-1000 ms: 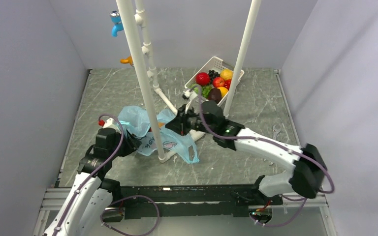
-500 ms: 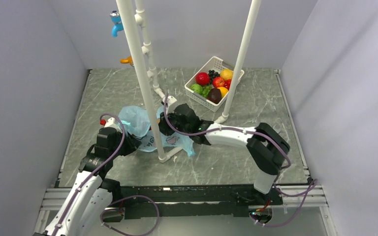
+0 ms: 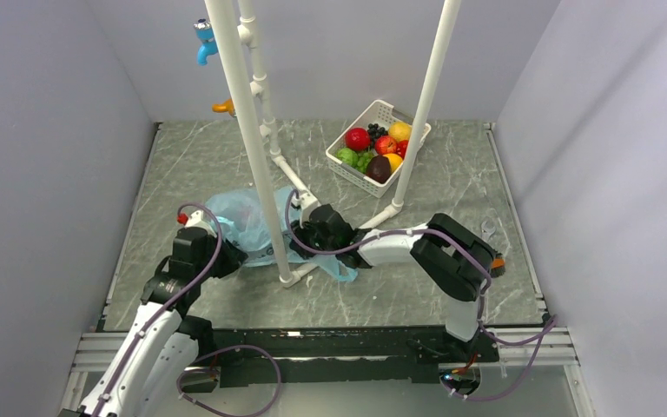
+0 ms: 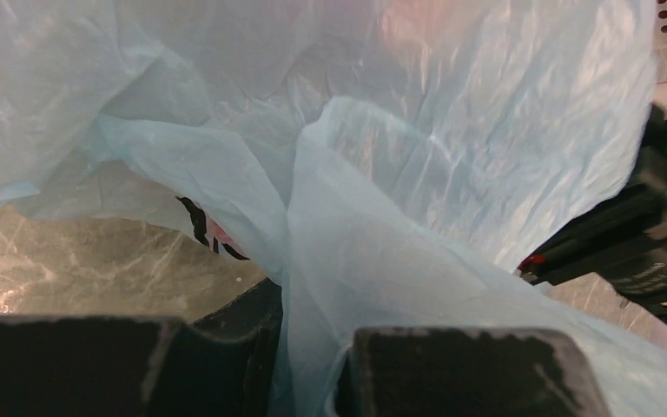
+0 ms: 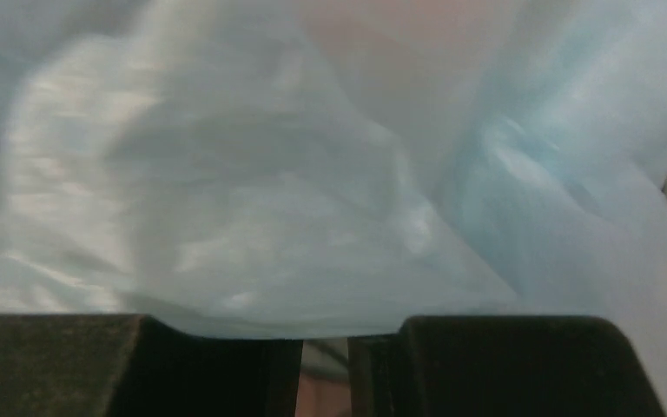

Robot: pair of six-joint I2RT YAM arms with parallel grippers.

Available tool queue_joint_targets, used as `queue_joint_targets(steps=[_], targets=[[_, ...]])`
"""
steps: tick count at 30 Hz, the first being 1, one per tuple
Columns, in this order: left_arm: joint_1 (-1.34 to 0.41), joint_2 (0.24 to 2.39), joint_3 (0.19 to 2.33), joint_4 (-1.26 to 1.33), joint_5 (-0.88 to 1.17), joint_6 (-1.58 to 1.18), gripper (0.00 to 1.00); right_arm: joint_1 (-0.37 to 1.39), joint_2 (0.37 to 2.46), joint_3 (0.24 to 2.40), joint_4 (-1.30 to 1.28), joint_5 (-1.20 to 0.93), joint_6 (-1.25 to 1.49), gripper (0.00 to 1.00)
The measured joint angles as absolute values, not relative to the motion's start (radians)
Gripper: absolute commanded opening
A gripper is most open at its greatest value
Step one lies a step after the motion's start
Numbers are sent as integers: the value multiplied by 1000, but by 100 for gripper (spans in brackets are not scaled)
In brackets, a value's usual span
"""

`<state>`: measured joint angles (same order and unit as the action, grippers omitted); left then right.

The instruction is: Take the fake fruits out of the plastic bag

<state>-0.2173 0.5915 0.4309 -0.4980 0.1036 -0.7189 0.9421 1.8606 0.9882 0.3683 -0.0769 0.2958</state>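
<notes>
The light-blue plastic bag (image 3: 241,217) lies crumpled on the table left of the white pole's foot. My left gripper (image 3: 227,258) is at its near-left edge, shut on a fold of the bag (image 4: 313,261); the film runs between the jaws (image 4: 313,339). My right gripper (image 3: 302,234) presses against the bag's right side, jaws almost together (image 5: 326,339), with film (image 5: 252,200) draped across their tips. No fake fruit shows plainly outside the basket; a faint peach tint shows through the film in both wrist views (image 4: 408,17) (image 5: 382,17).
A white slotted basket (image 3: 380,111) at the back right holds red, orange, green and dark fruits. White poles (image 3: 256,174) (image 3: 421,104) stand on the table, one foot right beside the bag. Grey walls enclose three sides.
My right arm has folded in and its gripper has moved down, from above the bag to against it by the pole foot. The bag still bulges. My left arm barely moved.
</notes>
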Motion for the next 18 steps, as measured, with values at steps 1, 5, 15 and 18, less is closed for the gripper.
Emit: queue_joint_targets(steps=[1,5,15,18], targets=[[-217,586,426,-501,101,-719,19,942,1860,959,375,-67,299,27],[-217,563,416,-513,99,-720,20,942,1845,862,377,-23,319,28],[-217,512,396,-522,119,-730,19,942,1684,868,262,-20,342,47],[-217,496,395,-516,143,-740,19,943,1618,907,274,-89,373,47]])
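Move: The fruit in the blue plastic bag shows only as a pinkish blur, roughly 7 cm ahead and 6 cm left of the right gripper and slightly below it. From that gripper, the bag's loose handle trails about 11 cm right and 5 cm back, and the white pipe corner sits some 8 cm straight back. From the left gripper, the fruit is about 9 cm ahead, 7 cm right and 5 cm lower. Dip the right gripper at the bag's mouth about 4 cm down and just as far to the right, then turn it round and lift it roughly 10 cm, easing back a little and finally left again. Spread its fingers from a narrow gap to about half open, mostly on the way up. Keep the left gripper pinched on the bag, nearly still. ##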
